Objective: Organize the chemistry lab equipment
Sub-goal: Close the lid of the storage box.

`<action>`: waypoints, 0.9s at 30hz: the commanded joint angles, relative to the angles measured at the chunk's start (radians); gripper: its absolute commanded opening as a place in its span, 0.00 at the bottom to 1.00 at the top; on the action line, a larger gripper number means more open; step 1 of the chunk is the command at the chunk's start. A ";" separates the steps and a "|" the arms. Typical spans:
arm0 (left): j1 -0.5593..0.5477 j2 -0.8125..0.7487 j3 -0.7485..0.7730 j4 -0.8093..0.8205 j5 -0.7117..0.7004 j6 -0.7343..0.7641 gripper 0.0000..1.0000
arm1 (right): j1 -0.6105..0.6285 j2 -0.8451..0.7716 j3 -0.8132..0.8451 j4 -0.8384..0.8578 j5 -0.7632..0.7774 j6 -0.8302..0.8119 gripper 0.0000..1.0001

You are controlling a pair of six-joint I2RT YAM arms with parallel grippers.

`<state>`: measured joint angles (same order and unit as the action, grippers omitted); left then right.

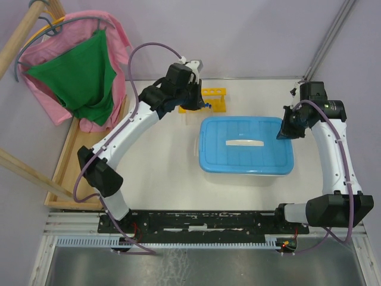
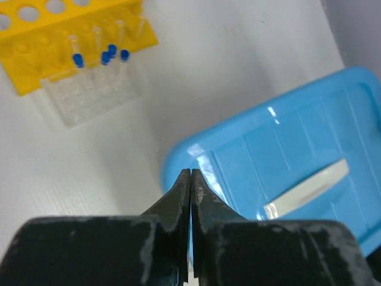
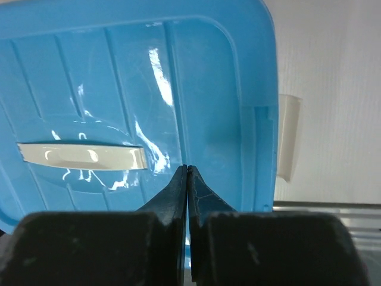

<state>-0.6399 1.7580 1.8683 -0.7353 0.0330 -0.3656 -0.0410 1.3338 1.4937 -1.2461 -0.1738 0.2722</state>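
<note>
The yellow test-tube rack [image 1: 214, 98] [image 2: 65, 27] stands on the table beyond the tub's far left corner. Several small clear tubes with blue caps [image 2: 108, 55] stand upright at its front, by a clear plastic block [image 2: 89, 98]. My left gripper [image 2: 190, 173] [image 1: 193, 102] is shut and holds nothing; it hovers near the rack, with the corner of the blue lid [image 2: 286, 167] below its tips. My right gripper [image 3: 187, 168] [image 1: 285, 131] is also shut and holds nothing; it hangs over the right part of the blue lid [image 3: 119, 71], right of the lid's cream handle [image 3: 83, 156]. No flasks, tongs or red rod are in view.
The blue lid [image 1: 247, 145] covers the white tub [image 3: 289, 137] in the middle of the table. A wooden tray [image 1: 68, 173] lies along the left edge, under a rack of pink and green cloth [image 1: 83, 71]. A metal pole [image 1: 330, 36] rises at the back right.
</note>
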 commanded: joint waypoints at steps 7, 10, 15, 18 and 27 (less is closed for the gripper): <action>-0.106 0.003 -0.144 0.114 0.184 0.044 0.03 | 0.002 -0.011 -0.090 -0.110 0.274 0.006 0.02; -0.114 0.028 -0.159 0.110 0.202 0.054 0.03 | 0.003 -0.003 -0.115 -0.128 0.298 0.007 0.02; -0.120 0.052 -0.175 0.088 0.218 0.067 0.03 | 0.003 0.005 -0.176 -0.123 0.334 0.007 0.03; -0.121 0.066 -0.190 0.070 0.222 0.076 0.03 | 0.003 0.012 -0.212 -0.111 0.330 0.009 0.03; -0.118 0.084 -0.339 0.093 0.188 0.086 0.03 | 0.006 0.046 -0.246 -0.062 0.293 0.018 0.05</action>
<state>-0.7582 1.8111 1.6283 -0.5766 0.2523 -0.3317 -0.0315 1.3060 1.3262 -1.2816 0.0460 0.2920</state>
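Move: The storage box lid lies with its middle about 19 cm to the left hand's right, 11 cm back and 9 cm below; its far left corner is the near part. The yellow rack stands about 14 cm ahead of the left hand, straight out and 22 cm down, with the clear tube holder some 10 cm ahead and 3 cm left. From the right hand, over the lid's right end, the lid's middle is about 14 cm left, 2 cm back and 5 cm below. Bring the shut left gripper down about 9 cm onto the lid's far left corner, swinging it back and to the right by some 7 cm each and turning it roughly 20 degrees clockwise. Meanwhile lower the shut right gripper 5 cm, drawing it back and right 3 to 4 cm, tipping it a little steeper, until its tips press down on the lid's right end. Arrive fast, then ease in. ##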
